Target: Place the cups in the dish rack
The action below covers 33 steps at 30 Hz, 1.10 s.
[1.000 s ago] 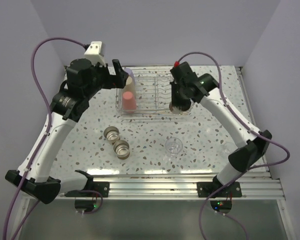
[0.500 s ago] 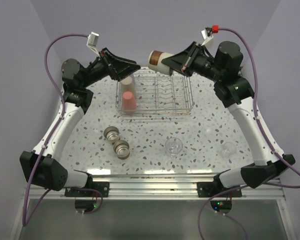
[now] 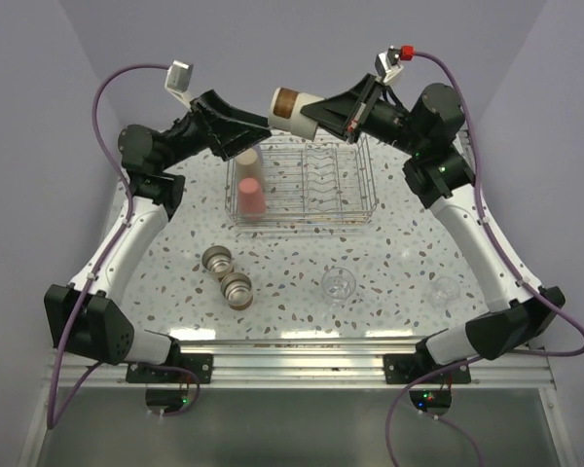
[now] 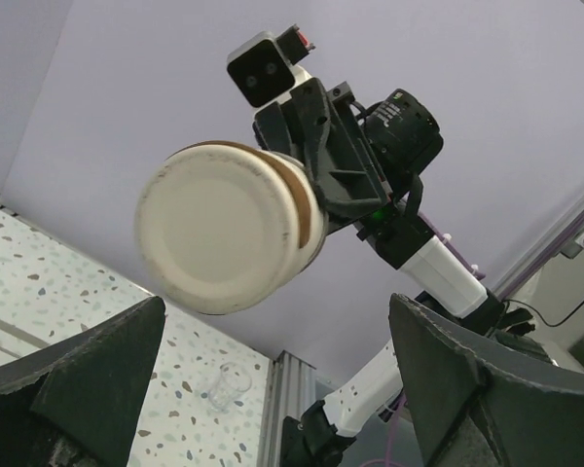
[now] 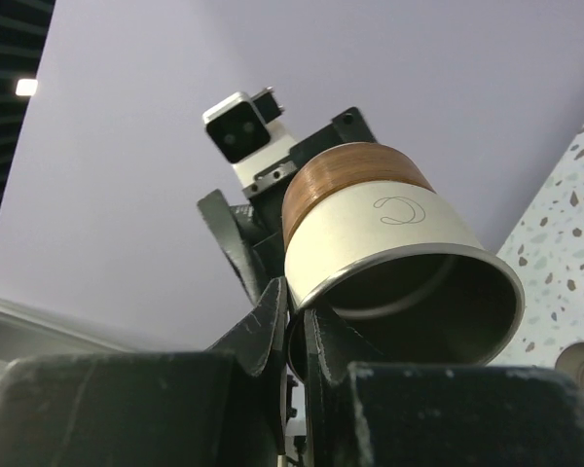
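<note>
High above the dish rack [image 3: 311,190], my right gripper [image 3: 318,115] is shut on the rim wall of a cream cup with a brown band [image 3: 290,104], held sideways. The pinch shows in the right wrist view, gripper [image 5: 297,316] on cup [image 5: 370,233]. My left gripper [image 3: 258,131] stands open just left of the cup. The cup's base [image 4: 219,229] faces it without touching, above the gap of the left gripper [image 4: 273,321]. A pink-red cup [image 3: 251,197] and a tan cup [image 3: 246,157] sit in the rack's left end. Two metal cups [image 3: 217,260] [image 3: 237,289] stand on the table.
One clear cup [image 3: 339,283] stands on the speckled table in front of the rack, another [image 3: 445,289] to its right, also visible as a clear cup [image 4: 224,384]. Both arms arch over the rack. The aluminium rail [image 3: 302,360] runs along the near edge.
The right gripper lifted the cream cup from the rack's right end high into the air and carried it left. The left gripper rose from the rack's left end toward it.
</note>
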Each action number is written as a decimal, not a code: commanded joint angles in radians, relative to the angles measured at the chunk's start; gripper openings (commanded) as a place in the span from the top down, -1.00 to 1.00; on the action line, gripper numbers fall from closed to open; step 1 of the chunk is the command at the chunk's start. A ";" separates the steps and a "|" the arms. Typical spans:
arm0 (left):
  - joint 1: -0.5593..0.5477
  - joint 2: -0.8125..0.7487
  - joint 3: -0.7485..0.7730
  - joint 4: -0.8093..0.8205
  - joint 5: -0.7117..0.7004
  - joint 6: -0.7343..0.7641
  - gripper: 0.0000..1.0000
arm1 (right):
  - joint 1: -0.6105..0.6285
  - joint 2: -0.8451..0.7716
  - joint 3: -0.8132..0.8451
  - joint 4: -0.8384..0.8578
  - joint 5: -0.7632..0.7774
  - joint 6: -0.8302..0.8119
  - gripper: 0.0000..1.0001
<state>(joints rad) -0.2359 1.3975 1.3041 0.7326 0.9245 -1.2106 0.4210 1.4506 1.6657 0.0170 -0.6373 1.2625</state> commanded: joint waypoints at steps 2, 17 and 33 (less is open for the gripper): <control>0.001 0.023 0.027 -0.036 -0.001 0.043 -1.00 | 0.024 -0.001 0.015 0.123 -0.042 0.049 1.00; 0.003 0.070 0.072 0.212 0.010 -0.138 -1.00 | 0.056 0.016 -0.020 0.072 -0.027 -0.015 1.00; 0.003 0.083 0.081 0.192 0.019 -0.122 -0.41 | 0.059 0.053 -0.020 0.026 -0.022 -0.083 1.00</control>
<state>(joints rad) -0.2264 1.4891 1.3357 0.8478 0.9310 -1.3247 0.4782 1.4796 1.6428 0.0727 -0.6678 1.2243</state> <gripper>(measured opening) 0.755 0.062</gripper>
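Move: The steel cup with the wood band, still held mouth-end by the right hand, lies base-on about 8 cm to the open left hand's right, 3 cm ahead and 2 cm higher; from the right hand its middle is roughly 5 cm left and 2 cm ahead. In the rack, some 40 cm below the left hand, the red cup stands about 13 cm ahead and the cream cup about 20 cm ahead, both about level sideways. Right hand carries the cup 2–3 cm left towards the left hand, which edges 2 cm forward and closes around its base. ##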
